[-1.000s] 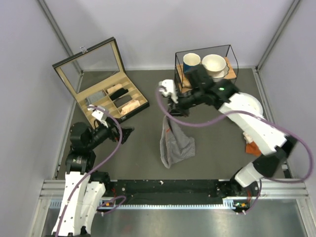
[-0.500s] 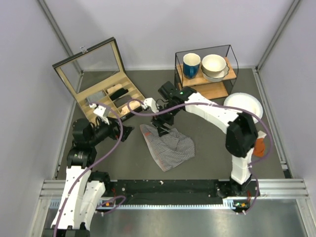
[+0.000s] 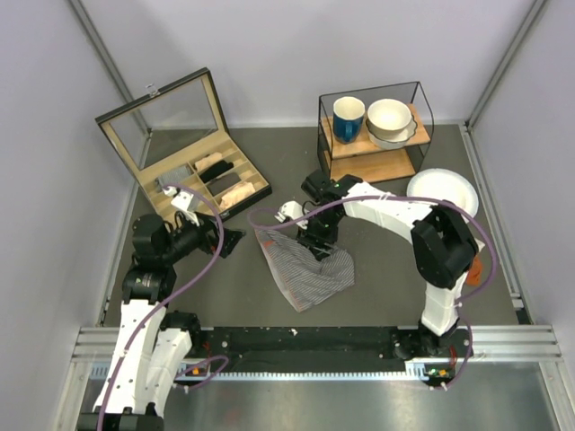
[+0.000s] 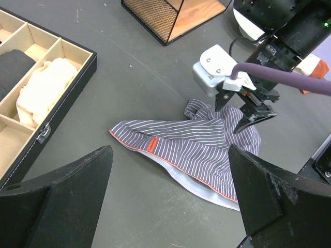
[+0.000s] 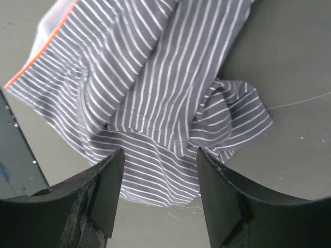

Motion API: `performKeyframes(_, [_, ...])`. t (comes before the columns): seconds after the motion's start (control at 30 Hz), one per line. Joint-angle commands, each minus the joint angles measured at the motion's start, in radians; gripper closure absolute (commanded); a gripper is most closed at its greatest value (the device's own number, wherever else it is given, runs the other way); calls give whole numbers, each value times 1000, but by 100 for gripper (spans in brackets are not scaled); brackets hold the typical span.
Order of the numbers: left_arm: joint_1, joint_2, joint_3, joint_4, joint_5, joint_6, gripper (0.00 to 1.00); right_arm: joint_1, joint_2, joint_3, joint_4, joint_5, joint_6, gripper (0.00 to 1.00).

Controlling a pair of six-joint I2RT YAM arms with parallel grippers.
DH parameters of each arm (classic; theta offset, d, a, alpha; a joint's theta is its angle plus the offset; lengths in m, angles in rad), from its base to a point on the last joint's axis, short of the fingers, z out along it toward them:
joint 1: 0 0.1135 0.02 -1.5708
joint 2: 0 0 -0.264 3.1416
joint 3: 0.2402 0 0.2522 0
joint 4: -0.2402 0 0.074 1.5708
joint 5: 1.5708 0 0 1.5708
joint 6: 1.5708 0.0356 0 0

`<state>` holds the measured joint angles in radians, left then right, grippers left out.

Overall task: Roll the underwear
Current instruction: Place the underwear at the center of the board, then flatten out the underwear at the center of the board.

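The underwear [image 3: 302, 266] is grey cloth with fine white stripes and an orange trim. It lies crumpled but partly spread on the dark table, also seen in the left wrist view [image 4: 196, 145] and right wrist view [image 5: 139, 98]. My right gripper [image 3: 317, 241] hovers open just above its bunched far edge, and its fingers [image 4: 247, 114] hold nothing. From the right wrist, the right gripper [image 5: 160, 155] frames striped folds between its jaws. My left gripper [image 3: 232, 242] stands wide open to the left of the cloth, apart from it, with the left gripper [image 4: 170, 160] pointed towards the trim.
An open wooden compartment box [image 3: 208, 176] with fabric rolls stands at the back left. A wire-frame shelf [image 3: 374, 160] with a blue cup and a white bowl is at the back, and a white plate [image 3: 442, 190] is at the right. An orange-and-white cloth [image 4: 316, 66] lies beyond the right arm.
My right gripper held the underwear hanging in the air, then lowered it leftwards and opened. The cloth now lies on the table and the gripper has drawn slightly right. The left arm barely moved.
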<state>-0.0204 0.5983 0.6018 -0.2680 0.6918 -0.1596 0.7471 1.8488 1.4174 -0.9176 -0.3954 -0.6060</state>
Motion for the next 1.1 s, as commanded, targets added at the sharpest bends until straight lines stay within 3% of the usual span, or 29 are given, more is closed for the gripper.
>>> performKeyframes(0.0, [8,-3,3,56,20,-14,1,-20,12,3,60,81,20,42])
performKeyframes(0.33, [10,-3,1,58,25,-14,1,-23,66,-5,56,61,29,45])
performKeyframes(0.57, [10,-6,1,58,25,-17,1,-23,75,-3,42,46,28,67])
performKeyframes(0.67, [10,-6,1,56,23,-15,1,-23,78,-2,39,44,26,71])
performKeyframes(0.97, [10,-8,3,58,23,-15,1,-23,110,3,37,72,31,66])
performKeyframes(1.07, [10,-8,1,56,25,-14,1,-23,109,3,31,66,29,75])
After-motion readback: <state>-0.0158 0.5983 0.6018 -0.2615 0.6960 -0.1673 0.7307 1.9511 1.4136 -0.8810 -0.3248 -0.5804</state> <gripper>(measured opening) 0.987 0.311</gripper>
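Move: The bunched fold of the underwear that I'm going for lies almost under my right hand, about 1 cm ahead, 1 cm to the right and 5 cm down. The underwear's middle is some 4 cm back and 4 cm left of my right hand. The wire rack stands about 24 cm ahead and 12 cm right, and the open box 17 cm ahead and 28 cm left. From my left hand, the underwear's middle is about 18 cm right, 5 cm back and 21 cm below. I sink my right hand about 4 cm onto the bunched fold of the underwear, easing a centimetre or so forward early on while the fingers swing slightly nearer to vertical. Partway down I pause and narrow the fingers from just over half open to about a third, then lower the last centimetre with the tips on either side of the fold. ##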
